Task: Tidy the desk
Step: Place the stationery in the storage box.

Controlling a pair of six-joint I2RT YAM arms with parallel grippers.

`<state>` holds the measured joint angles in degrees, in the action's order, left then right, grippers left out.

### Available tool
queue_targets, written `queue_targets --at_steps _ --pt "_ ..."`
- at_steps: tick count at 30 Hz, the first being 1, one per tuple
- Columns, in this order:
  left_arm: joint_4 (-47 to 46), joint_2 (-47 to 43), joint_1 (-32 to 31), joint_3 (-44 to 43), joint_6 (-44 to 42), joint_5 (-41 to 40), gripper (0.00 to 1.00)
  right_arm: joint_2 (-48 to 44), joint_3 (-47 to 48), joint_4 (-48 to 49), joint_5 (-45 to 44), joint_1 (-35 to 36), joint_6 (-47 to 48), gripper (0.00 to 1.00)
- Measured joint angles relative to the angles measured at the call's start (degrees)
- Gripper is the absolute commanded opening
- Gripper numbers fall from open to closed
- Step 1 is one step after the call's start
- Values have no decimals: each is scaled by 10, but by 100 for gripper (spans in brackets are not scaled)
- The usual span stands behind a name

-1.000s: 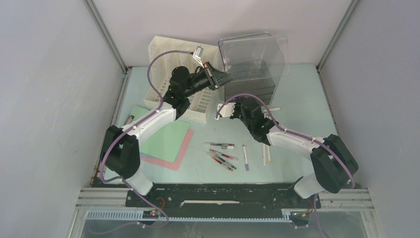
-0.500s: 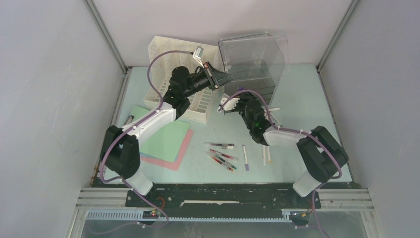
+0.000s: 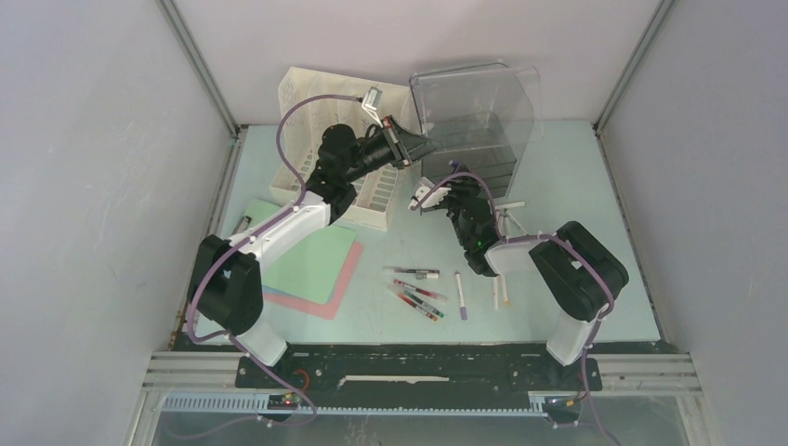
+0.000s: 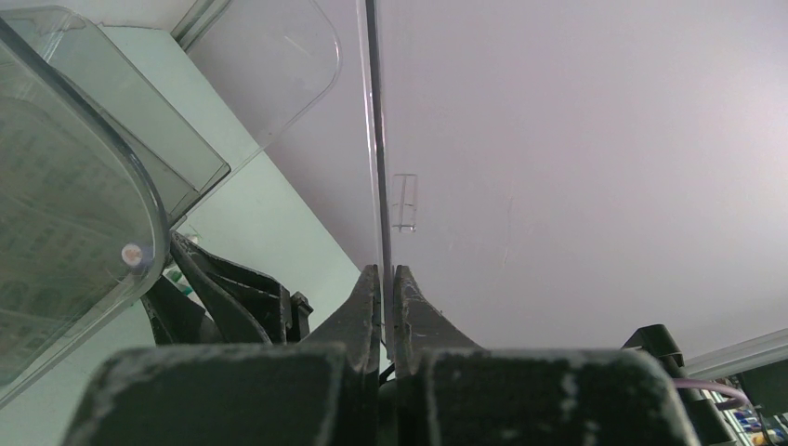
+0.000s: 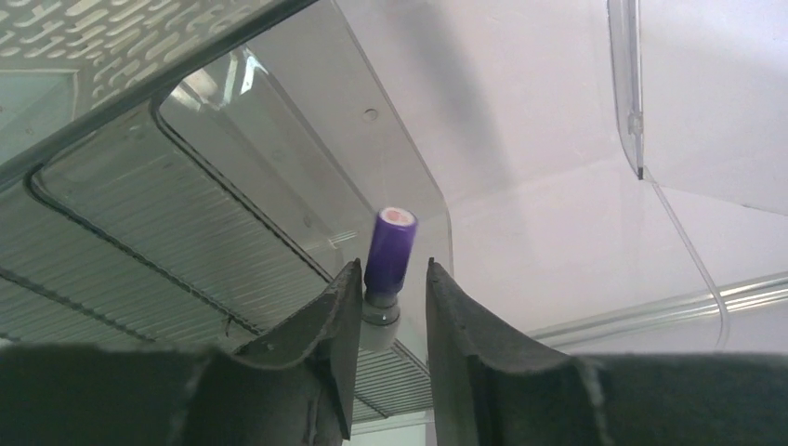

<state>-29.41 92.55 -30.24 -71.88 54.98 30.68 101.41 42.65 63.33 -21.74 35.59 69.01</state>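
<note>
On the pale green desk (image 3: 567,186), a clear plastic organizer (image 3: 479,111) stands at the back, tilted. My left gripper (image 3: 418,147) is shut on the thin clear wall (image 4: 375,139) of that organizer; in the left wrist view its jaws (image 4: 387,271) pinch the edge. My right gripper (image 3: 467,184) is just in front of the organizer's lower trays. In the right wrist view its jaws (image 5: 392,269) stand apart around a purple-capped pen (image 5: 390,243). The pen leans on the left finger (image 5: 342,297), and a gap shows beside the right one.
A white slotted basket (image 3: 321,111) sits behind the left arm. Green and pink folders (image 3: 311,265) lie at the left. Several loose pens (image 3: 418,288) and white markers (image 3: 502,288) lie in the middle, another white marker (image 3: 513,205) beside the organizer. Grey walls enclose the desk.
My right arm has folded in and pushed its gripper closer to the organizer. Its jaws have parted around the purple-capped pen. The left arm has not moved.
</note>
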Motion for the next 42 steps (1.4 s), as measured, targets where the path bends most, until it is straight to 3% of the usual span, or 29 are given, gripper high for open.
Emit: queue_targets --at_steps 6,19,30,36,42 --pt "0 0 0 0 0 0 0 0 0 3 0 -1 -15 56" --pt "0 0 0 0 0 0 0 -26 0 -39 13 -2 -57 68" --pt "0 0 0 0 0 0 0 -108 0 -175 77 13 -120 71" --pt "0 0 0 0 0 0 0 -161 0 -260 140 17 -134 85" --pt "0 0 0 0 0 0 0 -195 0 -371 206 17 -112 80"
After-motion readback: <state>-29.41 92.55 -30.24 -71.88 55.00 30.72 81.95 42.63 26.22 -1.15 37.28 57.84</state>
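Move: The right hand, its fingers already loosening round the purple marker, is just inside the storage box's open top compartment, whose middle lies about 6 cm ahead, 4 cm right and 6 cm below. The green-capped marker on the desk is roughly 6 cm back, 11 cm right and 18 cm down; the white file rack's middle is some 24 cm left, about level fore and aft, 10 cm lower. From the left hand, the compartment is about 10 cm ahead, 9 cm right and 20 cm below. Staying almost in place at first, the right hand spreads its fingers wide and lets go of the purple marker over the compartment. It then draws back about 6 cm and left about 5 cm, out past the box's front edge, tipping the fingers down and turning counter-clockwise, each some 20 degrees. The left hand stays still, keeping its pinch on the raised lid. ##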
